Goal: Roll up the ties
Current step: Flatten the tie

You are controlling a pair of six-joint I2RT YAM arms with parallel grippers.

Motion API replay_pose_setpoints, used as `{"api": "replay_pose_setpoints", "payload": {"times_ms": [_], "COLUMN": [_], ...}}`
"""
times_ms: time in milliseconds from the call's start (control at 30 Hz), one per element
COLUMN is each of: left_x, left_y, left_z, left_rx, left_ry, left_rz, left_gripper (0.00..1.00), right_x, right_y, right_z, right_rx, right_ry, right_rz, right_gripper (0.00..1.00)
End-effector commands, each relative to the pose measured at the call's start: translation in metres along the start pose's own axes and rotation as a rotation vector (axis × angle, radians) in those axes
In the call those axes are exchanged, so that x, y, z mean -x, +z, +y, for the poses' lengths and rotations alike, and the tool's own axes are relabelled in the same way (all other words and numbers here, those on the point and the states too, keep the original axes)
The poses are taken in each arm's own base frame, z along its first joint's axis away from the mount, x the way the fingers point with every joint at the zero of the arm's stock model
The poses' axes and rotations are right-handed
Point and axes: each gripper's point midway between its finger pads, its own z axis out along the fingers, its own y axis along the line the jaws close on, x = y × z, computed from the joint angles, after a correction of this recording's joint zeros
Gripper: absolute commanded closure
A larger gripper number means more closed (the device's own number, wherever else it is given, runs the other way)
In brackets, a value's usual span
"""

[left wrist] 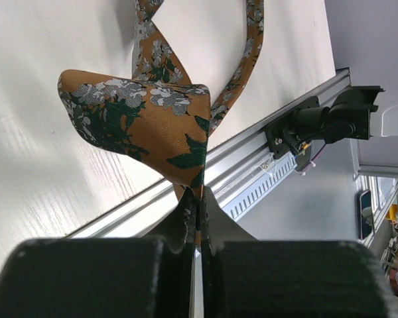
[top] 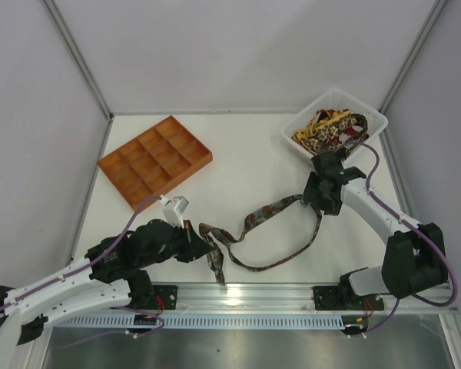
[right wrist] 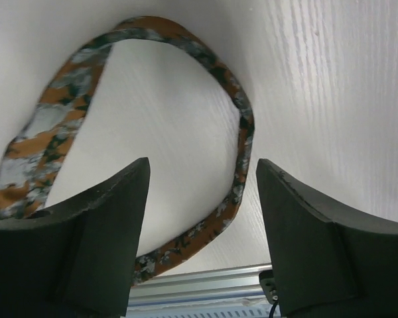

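One tie (top: 270,209), rust-orange with a grey and dark green flower pattern, lies in a loose loop across the front of the table. My left gripper (top: 203,244) is shut on its wide end; in the left wrist view the fabric (left wrist: 146,122) fans out from the closed jaws (left wrist: 200,205) above the table's front rail. My right gripper (top: 316,201) hovers open over the loop's right side. Nothing sits between its fingers, and the narrow band (right wrist: 242,132) runs on the table below them. More ties (top: 329,131) are piled in the white basket.
An orange compartment tray (top: 155,160) sits at the back left. The white basket (top: 369,115) stands at the back right corner, just behind my right arm. The aluminium rail (top: 253,292) runs along the table's near edge.
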Motion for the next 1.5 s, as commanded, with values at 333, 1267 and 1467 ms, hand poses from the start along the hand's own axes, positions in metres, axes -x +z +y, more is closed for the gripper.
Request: {"api": "replay_pose_setpoints", "payload": {"times_ms": [333,1267,1467], "left_x": [0.011,-0.005,-0.028], "left_y": [-0.011,-0.074,-0.070], "left_z": [0.003,0.011,0.008], "left_rx": [0.001,-0.100,-0.159], "left_ry": [0.056,0.039,-0.003], "left_rz": [-0.052,-0.019,0.077], "left_gripper": [0.99,1.00,1.00], "right_x": [-0.017,0.110,0.067], "right_y": [0.040,-0.137,-0.105], "right_z": [-0.038,-0.110,-0.143], "right_rx": [-0.139,-0.207,-0.510], "right_ry": [0.042,0.524,0.556], "right_rz": [0.034,-0.406,-0.121], "right_gripper": [0.45,1.00,1.00]}}
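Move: The right hand, open and empty, hovers over the tie's right-hand bend, which lies about 7 cm below it, 2 cm back and 4 cm to its right. The tie's middle stretch is some 16 cm to its left and 5 cm back; the white basket stands about 22 cm ahead and 8 cm right. From the left hand, already gripping the other end, that bend lies roughly 31 cm right, 14 cm ahead and 16 cm lower. Right hand lowers, pinches the tie's bend, lifts some 20 cm and rightward while left hand, still gripping, draws left. ##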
